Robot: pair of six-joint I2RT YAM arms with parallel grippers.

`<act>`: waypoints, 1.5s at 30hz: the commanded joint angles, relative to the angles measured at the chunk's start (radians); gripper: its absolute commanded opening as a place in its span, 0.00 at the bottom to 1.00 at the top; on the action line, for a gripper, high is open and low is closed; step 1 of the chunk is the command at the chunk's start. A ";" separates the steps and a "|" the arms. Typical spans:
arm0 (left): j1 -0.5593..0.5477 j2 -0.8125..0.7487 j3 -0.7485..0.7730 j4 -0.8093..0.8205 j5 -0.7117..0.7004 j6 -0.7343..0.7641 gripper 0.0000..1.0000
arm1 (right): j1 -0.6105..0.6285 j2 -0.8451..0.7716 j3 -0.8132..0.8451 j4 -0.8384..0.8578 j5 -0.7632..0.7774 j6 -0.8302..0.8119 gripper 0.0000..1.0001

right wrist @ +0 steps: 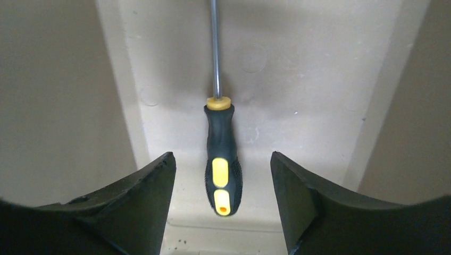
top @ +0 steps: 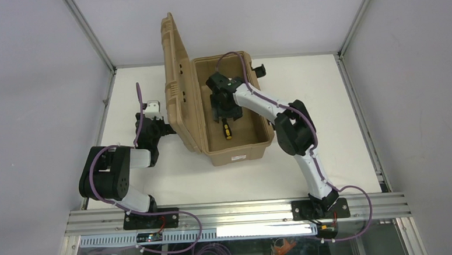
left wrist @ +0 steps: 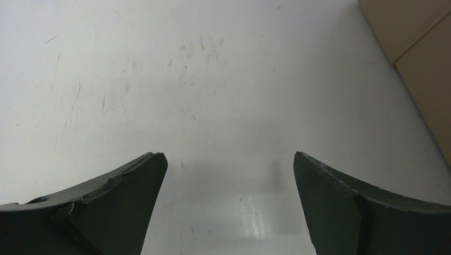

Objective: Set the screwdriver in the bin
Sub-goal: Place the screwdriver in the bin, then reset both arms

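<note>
The bin (top: 239,153) is a tan case standing open, its ribbed lid (top: 181,89) raised on the left. The screwdriver (top: 227,129) is inside it, on the floor near the front end. In the right wrist view its black-and-yellow handle (right wrist: 223,159) sits between my fingers and touches neither, with the thin shaft pointing away along the bin floor (right wrist: 303,79). My right gripper (top: 225,117) is open inside the bin, just above the handle. My left gripper (top: 165,129) hangs open over the bare white table (left wrist: 213,79), beside the lid's outer face (left wrist: 420,32).
The bin's walls (right wrist: 58,95) rise close on both sides of my right gripper (right wrist: 222,156). Black latches (top: 260,71) stick out at the bin's far right. Metal frame rails border the white table (top: 339,110). My left gripper (left wrist: 228,159) holds nothing.
</note>
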 commanded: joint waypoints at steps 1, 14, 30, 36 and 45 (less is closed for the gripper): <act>0.011 -0.031 -0.004 0.028 0.016 -0.008 0.99 | -0.001 -0.163 0.091 -0.025 0.048 -0.036 0.72; 0.011 -0.031 -0.005 0.028 0.017 -0.007 0.99 | -0.001 -0.296 0.229 -0.107 0.123 -0.127 0.93; 0.011 -0.031 -0.005 0.028 0.016 -0.008 0.99 | -0.119 -0.664 0.029 0.006 0.301 -0.243 0.99; 0.011 -0.030 -0.005 0.028 0.016 -0.009 0.99 | -0.237 -0.795 -0.142 0.086 0.277 -0.249 0.99; 0.011 -0.030 -0.005 0.028 0.016 -0.008 0.99 | -0.363 -0.909 -0.366 0.213 0.204 -0.247 0.99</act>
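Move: Lying on the bin floor right under the right hand, between its parted fingers, the screwdriver has its middle about 1 cm back and 3 cm below. The bin's middle is some 2 cm ahead and 2 cm right; its near latch sits about 16 cm right, 5 cm back and 7 cm higher, and the raised lid about 12 cm left and 4 cm ahead. From the idle left hand, the screwdriver is roughly 26 cm right, 3 cm back and a little lower. Climbing off the already released screwdriver, the right hand goes nearly straight up out of the bin while its fingers spread from part-open to fully open. Some 18 cm up it veers right as well, over the bin's right rim, ending about 22 cm right and 28 cm up after a slight sink; the wrist tips about 40 degrees so the fingers point more forward, and swings somewhat clockwise. ##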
